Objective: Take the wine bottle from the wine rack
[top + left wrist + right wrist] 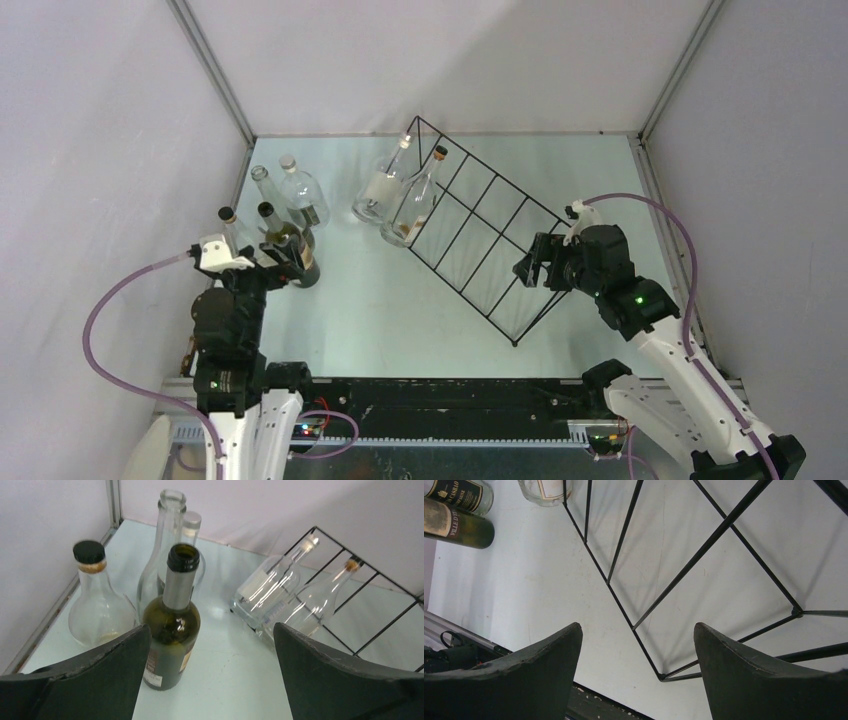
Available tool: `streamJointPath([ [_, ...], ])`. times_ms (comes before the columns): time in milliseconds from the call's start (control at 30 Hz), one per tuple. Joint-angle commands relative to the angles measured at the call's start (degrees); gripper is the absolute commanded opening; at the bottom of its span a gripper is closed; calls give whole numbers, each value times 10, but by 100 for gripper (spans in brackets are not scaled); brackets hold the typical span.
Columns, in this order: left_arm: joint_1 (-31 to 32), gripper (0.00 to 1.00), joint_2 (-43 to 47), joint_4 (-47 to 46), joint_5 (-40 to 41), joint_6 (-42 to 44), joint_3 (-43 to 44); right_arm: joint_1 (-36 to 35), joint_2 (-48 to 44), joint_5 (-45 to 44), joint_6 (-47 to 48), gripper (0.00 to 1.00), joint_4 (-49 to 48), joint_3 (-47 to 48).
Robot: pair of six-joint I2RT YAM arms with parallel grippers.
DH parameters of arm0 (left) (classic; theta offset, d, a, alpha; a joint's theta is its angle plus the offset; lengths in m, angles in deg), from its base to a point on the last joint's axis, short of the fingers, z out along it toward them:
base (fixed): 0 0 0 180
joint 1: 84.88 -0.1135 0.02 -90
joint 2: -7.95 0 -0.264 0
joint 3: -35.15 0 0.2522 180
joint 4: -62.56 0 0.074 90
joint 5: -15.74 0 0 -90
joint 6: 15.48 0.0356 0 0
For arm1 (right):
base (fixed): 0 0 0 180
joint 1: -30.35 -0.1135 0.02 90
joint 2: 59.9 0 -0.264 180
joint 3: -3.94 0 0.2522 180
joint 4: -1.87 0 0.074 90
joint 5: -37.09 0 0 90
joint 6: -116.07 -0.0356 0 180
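Observation:
The wine rack (490, 169), a black wire frame, lies diagonally across the table. Two clear bottles lie in its far-left compartments, one (378, 190) beside the other (413, 205); the left wrist view shows them too (272, 587) (312, 607). A dark green wine bottle (292, 248) (172, 630) stands on the table left of the rack. My left gripper (278, 265) (212, 635) is open, with that dark bottle just ahead of its left finger. My right gripper (530, 268) (638, 630) is open and empty at the rack's (701, 554) near-right end, over its lower corner.
Three clear bottles (302, 192) (265, 190) (236, 230) stand around the dark one by the left wall. White walls close in the table on three sides. The black base rail (440, 405) runs along the near edge.

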Motion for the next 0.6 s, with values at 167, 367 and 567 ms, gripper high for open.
streamJointPath([
  [167, -3, 100, 16, 49, -37, -14, -42, 2, 18, 7, -13, 85, -42, 17],
  [367, 11, 100, 26, 67, 16, 3, -42, 1, 39, 43, -32, 84, -101, 18],
  [567, 20, 100, 12, 81, 26, 6, -34, -39, 87, 26, -61, 83, -166, 51],
])
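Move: The cork bottle still in the rack lies about 21 cm ahead and 21 cm left of the right hand, some 8 cm lower; the pale-label bottle is 9 cm farther left and 3 cm farther out. From the left hand the cork bottle is roughly 23 cm ahead, 22 cm right, 22 cm down. The green wine bottle stands 10 cm ahead of the left hand, 4 cm left, with the black-capped bottle 9 cm left of it; their middles are some 15 cm lower than the hand. Open left hand sinks about 6 cm, tipping down; right eases left and forward, towards the cork bottle. ##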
